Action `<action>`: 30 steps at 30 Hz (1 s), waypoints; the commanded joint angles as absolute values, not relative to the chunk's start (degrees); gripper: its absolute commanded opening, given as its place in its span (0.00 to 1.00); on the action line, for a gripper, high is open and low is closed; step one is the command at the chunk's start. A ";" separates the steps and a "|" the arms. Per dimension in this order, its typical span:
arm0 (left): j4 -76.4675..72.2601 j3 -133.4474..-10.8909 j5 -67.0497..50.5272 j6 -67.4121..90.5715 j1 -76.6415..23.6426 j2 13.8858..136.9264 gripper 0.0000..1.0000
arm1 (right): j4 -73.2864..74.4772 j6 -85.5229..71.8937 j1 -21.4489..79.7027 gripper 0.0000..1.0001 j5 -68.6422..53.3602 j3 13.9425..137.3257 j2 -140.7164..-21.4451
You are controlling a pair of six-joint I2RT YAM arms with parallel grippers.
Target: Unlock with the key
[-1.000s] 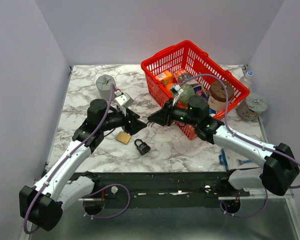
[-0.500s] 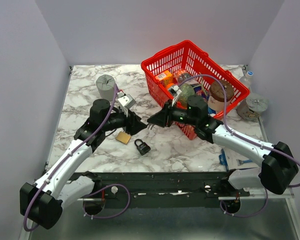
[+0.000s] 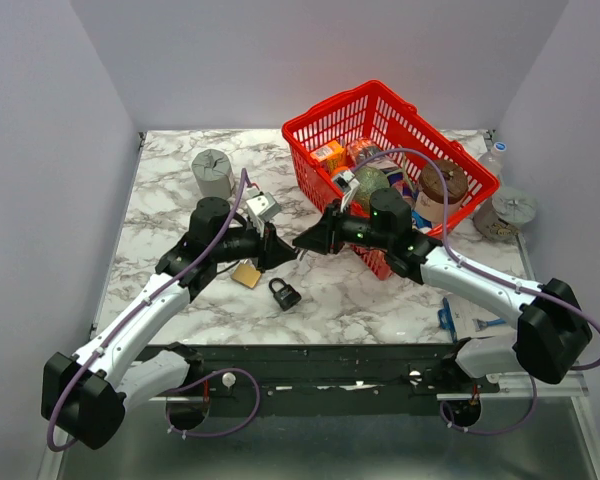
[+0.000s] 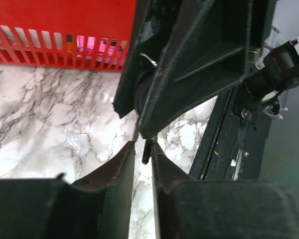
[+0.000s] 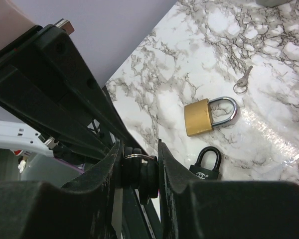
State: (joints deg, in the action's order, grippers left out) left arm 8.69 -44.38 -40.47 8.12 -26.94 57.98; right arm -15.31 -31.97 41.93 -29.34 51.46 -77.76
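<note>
My right gripper (image 5: pixel 138 145) is shut on the key (image 5: pixel 149 177), pinching its stacked black heads and silver ring between the pads. In the top view it (image 3: pixel 300 245) hangs above the marble, tip to tip with my left gripper (image 3: pixel 280 250). In the left wrist view a black piece of the key (image 4: pixel 146 152) sits between the left gripper's (image 4: pixel 142 145) tips, lying against the right finger. A thin gap shows on the other side. The brass padlock (image 5: pixel 199 117) and the black padlock (image 5: pixel 207 167) lie flat on the table below.
A red basket (image 3: pixel 380 100) full of groceries stands at the back right. A grey cylinder (image 3: pixel 212 172) stands at the back left. A loose small silver key (image 5: pixel 243 79) lies on the marble beyond the brass padlock (image 3: pixel 246 274), with the black padlock (image 3: pixel 284 293) nearer the front edge.
My left arm has moved right to meet the right gripper, and its jaws have narrowed a lot. The right gripper has edged slightly left, still holding the key.
</note>
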 commanded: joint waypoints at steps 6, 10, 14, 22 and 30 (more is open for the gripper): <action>8.88 -45.97 -40.95 6.77 -26.89 58.53 0.00 | -15.03 -31.38 42.19 0.01 -31.11 52.82 -78.66; 8.53 -45.53 -42.27 6.94 -26.98 58.88 0.00 | -13.63 -28.31 42.19 0.02 -30.06 52.56 -77.96; 8.61 -45.70 -42.10 8.17 -27.07 59.50 0.00 | -10.56 -24.97 42.19 0.21 -29.09 52.47 -76.38; 9.93 -47.20 -47.98 10.37 -26.98 64.51 0.00 | -5.46 -21.19 42.10 0.71 -29.36 51.51 -69.79; 10.89 -47.55 -50.35 10.64 -26.98 64.25 0.00 | 1.74 -14.60 42.19 0.83 -26.20 49.14 -61.80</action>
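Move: The bunch of keys with black heads is still held in the right fingertips, about 3 cm to the right of the left hand, 1 cm ahead and level with it. Left fingertips wait some 2 cm to the right hand's left, 2 cm back and 1 cm below. Counted from the left hand, the black padlock is about 3 cm left, 2 cm back and 17 cm below; the gold padlock is 13 cm left, 3 cm ahead and equally low. One key, its blade sticking out towards the left gripper, is pinched near its end as the left fingers shut; both hands meanwhile sink slightly. The right fingers then open wide and let go of the bunch, that hand backing off some 4 cm to its right, rising about as much and drawing back 2 cm. The left keeps its pinch while easing 2 cm down, slightly right and back, tipping down a little. ##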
